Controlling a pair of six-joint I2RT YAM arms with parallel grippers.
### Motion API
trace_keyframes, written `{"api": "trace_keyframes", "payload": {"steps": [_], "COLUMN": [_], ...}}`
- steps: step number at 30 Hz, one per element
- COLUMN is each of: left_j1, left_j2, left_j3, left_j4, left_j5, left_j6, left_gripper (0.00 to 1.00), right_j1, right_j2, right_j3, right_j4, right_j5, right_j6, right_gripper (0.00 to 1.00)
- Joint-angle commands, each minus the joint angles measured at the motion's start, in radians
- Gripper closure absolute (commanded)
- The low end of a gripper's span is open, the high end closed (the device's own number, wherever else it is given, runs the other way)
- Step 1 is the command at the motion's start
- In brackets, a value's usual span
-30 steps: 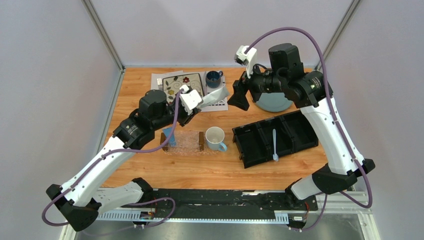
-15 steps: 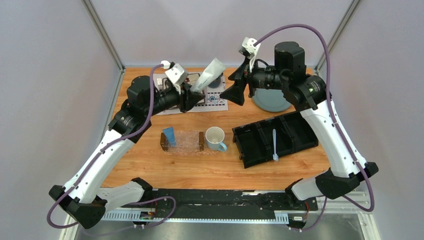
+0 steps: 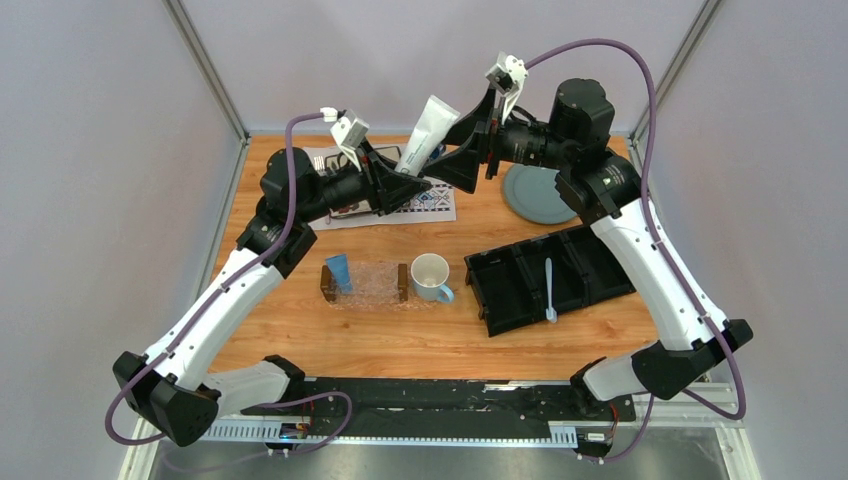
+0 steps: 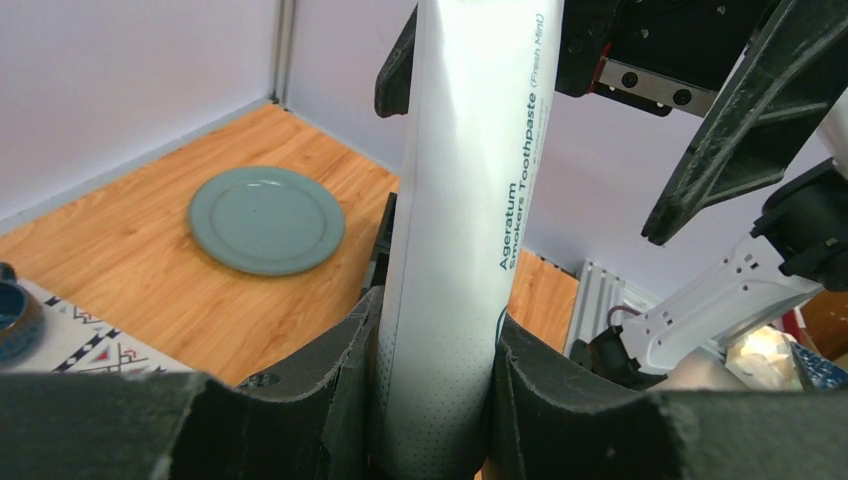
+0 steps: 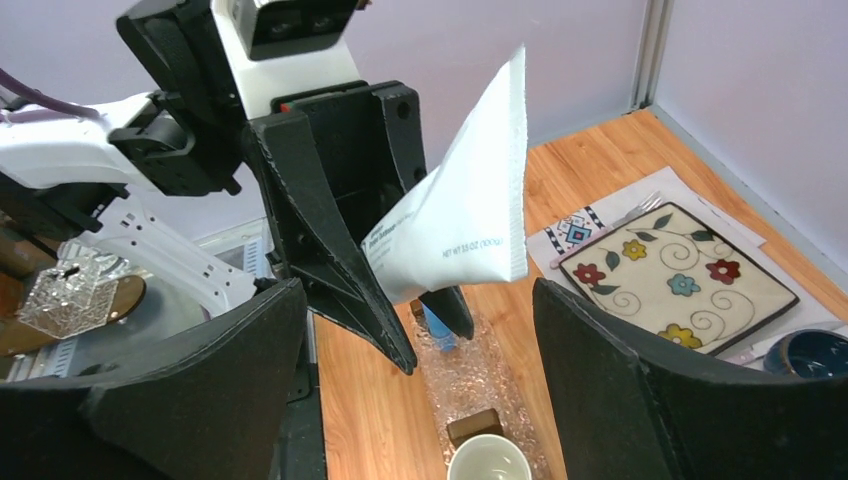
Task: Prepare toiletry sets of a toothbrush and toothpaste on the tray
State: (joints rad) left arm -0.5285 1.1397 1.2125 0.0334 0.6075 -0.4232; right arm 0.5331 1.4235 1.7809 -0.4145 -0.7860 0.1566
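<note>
My left gripper [image 3: 405, 182] is shut on the lower part of the whitish-silver toothpaste tube [image 3: 428, 132] and holds it upright, high above the back of the table. The left wrist view shows the tube [image 4: 460, 200] pinched between both pads. My right gripper [image 3: 468, 165] is open, right beside the tube's upper end; I cannot tell whether it touches. The right wrist view shows the tube's crimped end [image 5: 470, 215] ahead of the spread fingers. The bright blue tube [image 3: 339, 271] lies in the clear tray [image 3: 375, 287]. The toothbrush [image 3: 549, 290] lies in the black organizer [image 3: 510, 285].
A white mug [image 3: 430, 277] stands against the tray's right end piece. A grey-green plate [image 3: 538, 195] sits at the back right. A flowered square plate [image 5: 680, 275], a patterned mat [image 3: 432, 203] and a dark blue cup [image 5: 810, 355] are at the back left.
My left gripper has lifted the whitish tube up and to the right and turned it upright. My right gripper has swung left and now sits beside the tube's upper end.
</note>
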Motion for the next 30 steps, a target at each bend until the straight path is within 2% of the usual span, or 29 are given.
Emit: {"api": "trace_keyframes", "payload": {"steps": [1,12,18,26,30], "left_j1": [0.004,0.004,0.004,0.004,0.004], "left_j2": [0.008,0.028,0.032,0.042,0.04], "left_j3": [-0.005,-0.016,-0.022,-0.021,-0.025], "left_j4": [0.144,0.217,0.223,0.23,0.23], "left_j5": [0.041,0.054,0.054,0.055,0.06], "left_j6": [-0.081,-0.14,-0.137,-0.131,-0.126], "left_gripper": [1.0,1.0,1.0,1.0,1.0], "right_j1": [-0.004,-0.001,0.008,0.03,0.031], "right_j2": [0.012,0.054,0.072,0.095,0.103], "right_j3": [0.025,0.023,0.037,0.035,0.043], "right_j4": [0.109,0.163,0.175,0.177,0.177], "right_j5": [-0.038,-0.062,-0.081,-0.099,-0.108], "right_j6": [0.09,0.153,0.169,0.172,0.17], "right_gripper": [0.13,0.15,0.25,0.5,0.69]}}
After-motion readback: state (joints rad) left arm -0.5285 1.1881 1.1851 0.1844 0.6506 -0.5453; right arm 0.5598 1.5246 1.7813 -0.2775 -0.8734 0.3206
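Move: Upright in the left hand's closed fingers, the toothpaste has its middle about 5 cm above that hand, 2 cm to its right and 1 cm ahead. From the open right hand, the toothpaste lies some 4 cm to the left and 1 cm ahead, about level in height. Far below both, the white mug stands roughly 3 cm ahead and 37 cm down from the left hand, 3 cm to its right. Sliding left about 3 cm with its jaws around the free upper part of the toothpaste, the right hand rolls some 10 degrees, dips a centimetre late on, and from midway closes its fingers from wide open to under half, ending against the tube's two sides. The left hand keeps its grip lower down and eases about 1 cm right to meet it. ##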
